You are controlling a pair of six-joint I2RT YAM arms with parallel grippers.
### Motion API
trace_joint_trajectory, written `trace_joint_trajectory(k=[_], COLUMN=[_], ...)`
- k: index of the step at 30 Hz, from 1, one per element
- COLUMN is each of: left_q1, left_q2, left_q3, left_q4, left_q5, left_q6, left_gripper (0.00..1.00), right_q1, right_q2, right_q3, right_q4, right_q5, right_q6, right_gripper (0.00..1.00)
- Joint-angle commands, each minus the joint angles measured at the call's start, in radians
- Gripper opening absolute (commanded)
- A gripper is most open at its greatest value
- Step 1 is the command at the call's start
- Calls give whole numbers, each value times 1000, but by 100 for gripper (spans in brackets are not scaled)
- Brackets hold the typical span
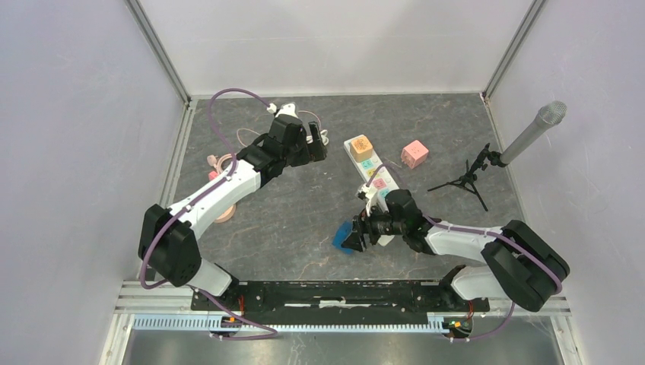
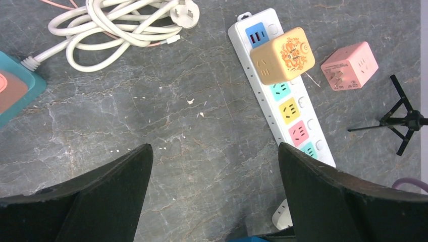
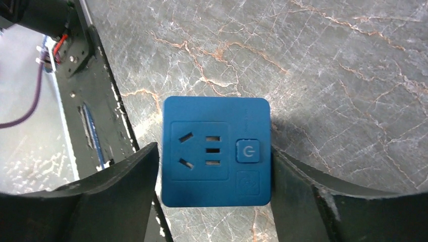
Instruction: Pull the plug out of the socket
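A white power strip (image 1: pixel 374 181) lies at mid-table, also in the left wrist view (image 2: pixel 295 118). An orange cube plug (image 1: pixel 360 146) sits plugged in near its far end (image 2: pixel 282 55). My right gripper (image 1: pixel 352 237) is opening around a blue cube plug (image 3: pixel 216 151), just left of the strip's near end, off the strip (image 1: pixel 342 236). Its socket face points at the wrist camera. My left gripper (image 1: pixel 318 143) is open and empty, hovering over bare table left of the strip (image 2: pixel 214 151).
A pink cube plug (image 1: pixel 414 153) lies loose right of the strip (image 2: pixel 349 66). A coiled white cord (image 2: pixel 116 25) lies at the back left. A small tripod (image 1: pixel 471 176) with a microphone (image 1: pixel 536 129) stands at right. The black base rail (image 3: pixel 101 116) runs along the near edge.
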Motion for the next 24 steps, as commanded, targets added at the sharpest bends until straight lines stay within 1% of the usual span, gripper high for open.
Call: trace_joint_trajectory(k=[1, 2, 3, 4, 6, 12, 15, 20, 22, 24], left_q1=[1, 1, 1, 1, 1, 1, 0, -1, -5, -14], left_q2=[14, 14, 14, 18, 21, 39, 53, 104, 145, 196], left_q3=[15, 13, 12, 12, 17, 51, 65, 82, 103, 146], left_q4=[41, 45, 48, 48, 46, 48, 70, 183, 228, 244], left_q5=[34, 38, 41, 38, 35, 36, 58, 223, 287, 332], left_q6=[33, 33, 32, 32, 29, 47, 63, 119, 138, 167], left_gripper=[100, 100, 100, 100, 100, 100, 100, 100, 100, 100], right_q1=[13, 13, 13, 13, 13, 13, 11, -5, -29, -53], right_q2=[-17, -24, -30, -39, -60, -169, -220, -230, -189, -136], right_q3=[47, 59, 71, 83, 98, 90, 109, 168, 202, 238], right_q4=[-41, -61, -87, -106, -133, -108, -134, -222, -264, -305], right_q5=[62, 82, 112, 139, 197, 337, 488, 837, 892, 907], right_q6=[-68, -82, -95, -101, -125, -150, -156, -129, -111, -105], right_gripper=[83, 85, 92, 94, 95, 97, 97, 97, 97, 97])
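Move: The right fingers hold the blue plug, with its middle about level with them and 1 cm left. From that hand, the socket strip's middle is some 18 cm ahead, 8 cm right; the white square plug is 9 cm right and 1 cm ahead. The orange plug on the strip's far end is about 25 cm ahead, 3 cm right. From the left hand, the orange plug is roughly 3 cm ahead, 12 cm right and 10 cm below. Open the right fingers fully to let go of the blue plug, then draw away forward and to the right, about 12 cm out and 7 cm up, towards the socket strip's near end, swinging the fingers clockwise from pointing left to mostly forward. Late on, bring the open left gripper about 5 cm right towards the orange plug, starting to turn it clockwise. ##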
